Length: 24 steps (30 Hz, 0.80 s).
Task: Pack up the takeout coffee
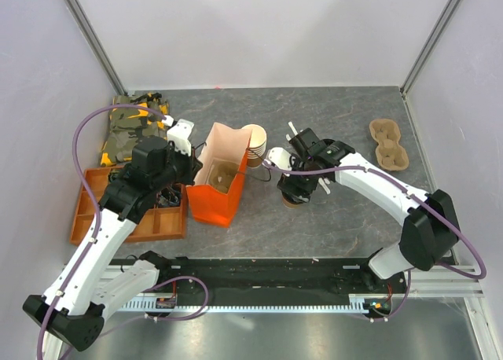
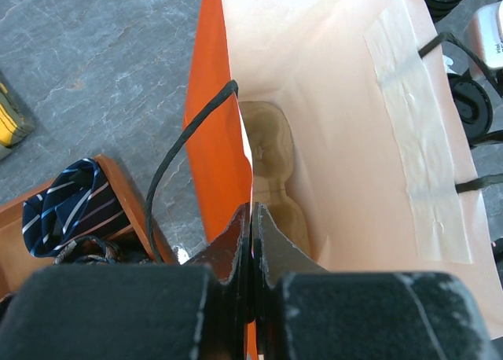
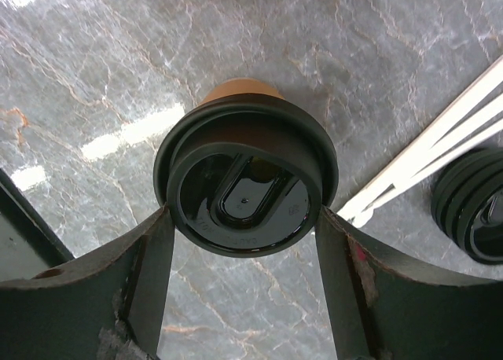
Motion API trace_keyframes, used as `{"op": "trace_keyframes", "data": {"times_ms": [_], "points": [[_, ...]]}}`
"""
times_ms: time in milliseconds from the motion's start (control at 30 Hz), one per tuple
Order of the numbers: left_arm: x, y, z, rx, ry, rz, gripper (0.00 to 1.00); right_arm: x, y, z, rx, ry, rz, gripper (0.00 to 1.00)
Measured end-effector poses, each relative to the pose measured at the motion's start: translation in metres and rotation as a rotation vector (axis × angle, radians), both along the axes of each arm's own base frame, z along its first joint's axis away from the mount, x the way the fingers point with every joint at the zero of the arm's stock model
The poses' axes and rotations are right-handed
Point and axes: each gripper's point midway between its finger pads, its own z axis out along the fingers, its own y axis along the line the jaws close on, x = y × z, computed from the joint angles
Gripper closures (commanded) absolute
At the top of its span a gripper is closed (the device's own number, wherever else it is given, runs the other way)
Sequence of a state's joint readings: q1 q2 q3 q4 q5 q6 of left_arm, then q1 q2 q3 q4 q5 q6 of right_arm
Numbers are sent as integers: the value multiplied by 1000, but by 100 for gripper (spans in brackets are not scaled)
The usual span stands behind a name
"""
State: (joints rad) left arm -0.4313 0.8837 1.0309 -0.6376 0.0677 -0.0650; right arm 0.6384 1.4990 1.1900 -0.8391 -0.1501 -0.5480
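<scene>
The takeout coffee (image 3: 245, 183), a tan cup under a round black lid, stands on the grey table (image 1: 292, 201) just right of the orange bag (image 1: 214, 201). My right gripper (image 3: 244, 214) reaches down over it, both fingers pressed against the sides of the lid (image 1: 295, 189). The orange bag (image 2: 212, 140) stands open and upright, with a brown pulp cup carrier (image 2: 271, 159) lying in its bottom. My left gripper (image 2: 253, 218) is shut on the bag's left rim, pinching the paper wall (image 1: 191, 167).
A stack of lidless tan cups (image 1: 255, 144) stands behind the bag. Stacked black lids (image 3: 475, 214) and white stirrers (image 3: 424, 167) lie right of the cup. A second pulp carrier (image 1: 390, 144) sits back right. An orange tray (image 1: 94, 211) holds a striped tie (image 2: 67, 207).
</scene>
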Motion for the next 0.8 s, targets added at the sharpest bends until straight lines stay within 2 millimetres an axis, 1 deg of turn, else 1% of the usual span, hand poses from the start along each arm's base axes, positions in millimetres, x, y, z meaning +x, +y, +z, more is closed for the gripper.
{"op": "trace_keyframes", "data": {"times_ms": [33,200,233,333,467,600,800], "points": [[-1,0,0,-1,1,-3,98,1,1,0,4,-1,3,37],[-1,-1,-1,-8,8,-5,98,2,4,0,13,-1,9,19],[-1,-1,-1,-9,9,-4,98,2,5,-1,14,-1,9,12],[-1,0,-1,-17,13,0,98,3,5,-2,15,2,7,2],[-1,0,-1,-21,16,4,98,6,7,-1,25,-9,2,2],[-2,-2,-1,-29,20,-10,98,14,10,3,58,-28,-24,2],[-2,-4,-2,-30,26,-17,98,25,12,18,139,-72,-79,2]]}}
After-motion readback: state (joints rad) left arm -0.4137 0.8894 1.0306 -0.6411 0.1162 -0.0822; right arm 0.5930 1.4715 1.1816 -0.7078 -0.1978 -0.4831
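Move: Between the right hand's open-wide fingers is the lidded coffee cup, its middle some 4 cm below the hand point, down at the table. The orange bag stands about 22 cm to that hand's left and nearly level with it. The cup stack is roughly 13 cm ahead and 11 cm left, the straws about 14 cm ahead and 5 cm right. From the left hand the cup lies some 26 cm right, about level, and 18 cm lower. Letting go of the lidded cup: the right hand first holds almost still, easing slightly left, then spreads its fingers from their cup-wide grip to fully open. It then draws off forward and upward, about 2 cm each way, tilting roughly 10 degrees so its left side rises. The left hand stays put, still pinching the bag's rim. ##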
